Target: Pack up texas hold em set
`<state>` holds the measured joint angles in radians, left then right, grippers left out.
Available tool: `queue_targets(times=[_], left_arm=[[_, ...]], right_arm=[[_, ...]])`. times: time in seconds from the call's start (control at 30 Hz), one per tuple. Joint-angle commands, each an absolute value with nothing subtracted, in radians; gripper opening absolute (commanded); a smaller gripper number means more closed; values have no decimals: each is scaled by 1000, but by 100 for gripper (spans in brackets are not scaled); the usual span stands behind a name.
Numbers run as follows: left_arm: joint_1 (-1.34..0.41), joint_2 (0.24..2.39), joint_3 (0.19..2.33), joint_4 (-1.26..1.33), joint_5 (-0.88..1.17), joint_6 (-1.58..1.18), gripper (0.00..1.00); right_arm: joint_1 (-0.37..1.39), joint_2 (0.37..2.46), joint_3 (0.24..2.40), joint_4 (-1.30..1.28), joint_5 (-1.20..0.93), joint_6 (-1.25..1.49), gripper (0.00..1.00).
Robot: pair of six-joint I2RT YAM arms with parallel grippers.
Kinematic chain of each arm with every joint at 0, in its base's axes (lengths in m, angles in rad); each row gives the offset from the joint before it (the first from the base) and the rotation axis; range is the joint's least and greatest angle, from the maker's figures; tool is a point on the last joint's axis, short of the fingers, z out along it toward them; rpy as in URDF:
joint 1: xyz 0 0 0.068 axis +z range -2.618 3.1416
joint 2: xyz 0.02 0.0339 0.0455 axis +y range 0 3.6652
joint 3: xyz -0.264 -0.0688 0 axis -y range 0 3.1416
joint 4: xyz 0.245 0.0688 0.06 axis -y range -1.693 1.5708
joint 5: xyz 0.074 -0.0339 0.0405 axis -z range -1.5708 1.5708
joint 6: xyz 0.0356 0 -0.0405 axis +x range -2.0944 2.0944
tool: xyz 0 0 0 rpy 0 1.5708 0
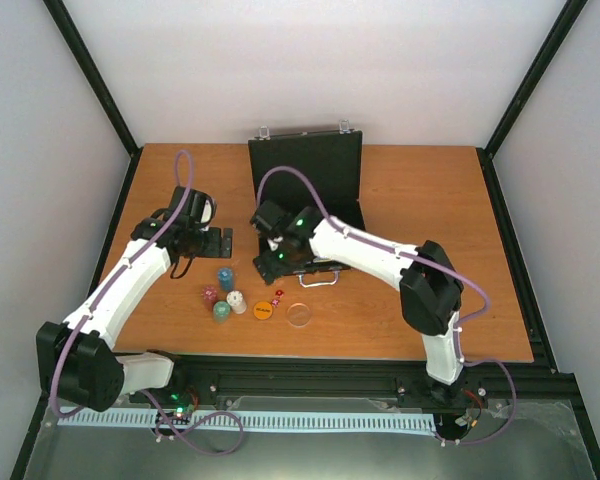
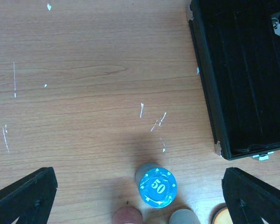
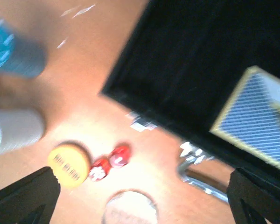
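The black briefcase (image 1: 310,190) stands open at the table's middle back, lid upright. In the right wrist view a blue-yellow card deck (image 3: 259,116) lies inside the case (image 3: 210,60). My right gripper (image 1: 269,262) hovers open over the case's front left corner, holding nothing. In front of the case stand blue (image 1: 225,278), red (image 1: 209,295), white (image 1: 237,301) and green (image 1: 221,311) chip stacks, with an orange disc (image 1: 263,310), a clear disc (image 1: 299,314) and red dice (image 1: 278,295). My left gripper (image 2: 140,200) is open above the blue stack (image 2: 157,187).
The case's silver handle (image 3: 205,179) juts from its front edge toward the discs. Black frame rails border the table on the left, right and near sides. The right arm's forearm (image 1: 370,255) crosses over the case's front right.
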<state>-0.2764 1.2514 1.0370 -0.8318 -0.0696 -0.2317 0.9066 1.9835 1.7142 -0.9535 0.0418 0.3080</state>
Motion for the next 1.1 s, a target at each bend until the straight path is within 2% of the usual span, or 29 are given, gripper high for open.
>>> queue_targets(times=[0.0, 0.17, 0.33, 0.4, 0.5, 0.53, 1.07], left_arm=[[-279, 1213, 1055, -838, -55, -238, 100], [-279, 1199, 1044, -840, -42, -235, 100], [-279, 1191, 1031, -833, -22, -235, 100], [-279, 1189, 1031, -832, -17, -235, 100], [-279, 1187, 1030, -832, -15, -233, 100], [-279, 1187, 1029, -832, -15, -231, 100], [-280, 1183, 1024, -845, -13, -218, 100]], right_arm=[[993, 1942, 1643, -960, 2, 371, 100], [1044, 1961, 1602, -939, -11, 413, 99], [1051, 2013, 1604, -927, -3, 460, 92], [1051, 2038, 1617, -927, 1, 473, 82], [1051, 2071, 1635, -923, 0, 491, 59], [1051, 2079, 1642, -923, 2, 497, 57], [1019, 2163, 1660, -885, 45, 532, 52]])
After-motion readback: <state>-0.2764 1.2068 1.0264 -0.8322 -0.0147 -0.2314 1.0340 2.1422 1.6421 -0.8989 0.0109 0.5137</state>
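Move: Two red dice lie out on the table in front of the case. The farther die, the one aimed at, is about 5 cm back and 2 cm left of the right hand, some 10 cm below. Its twin is 2 cm nearer the base and 1 cm left of it; the Big Blind disc is 8 cm back and 7 cm left of the hand, the clear disc 10 cm back, 2 cm right. The case handle is 2 cm back, 6 cm right. From the left hand, the farther die is 7 cm back, 11 cm right, 14 cm below. Swinging quickly back and slightly left, clear of the case, the right hand goes about 7 cm and then sinks nearly 9 cm onto the farther red die, easing a little forward at the end. The wrist tips some 10 degrees so the fingers point straighter down, and they close from wide open to about half, the tips coming down around the die without a visible grip. ##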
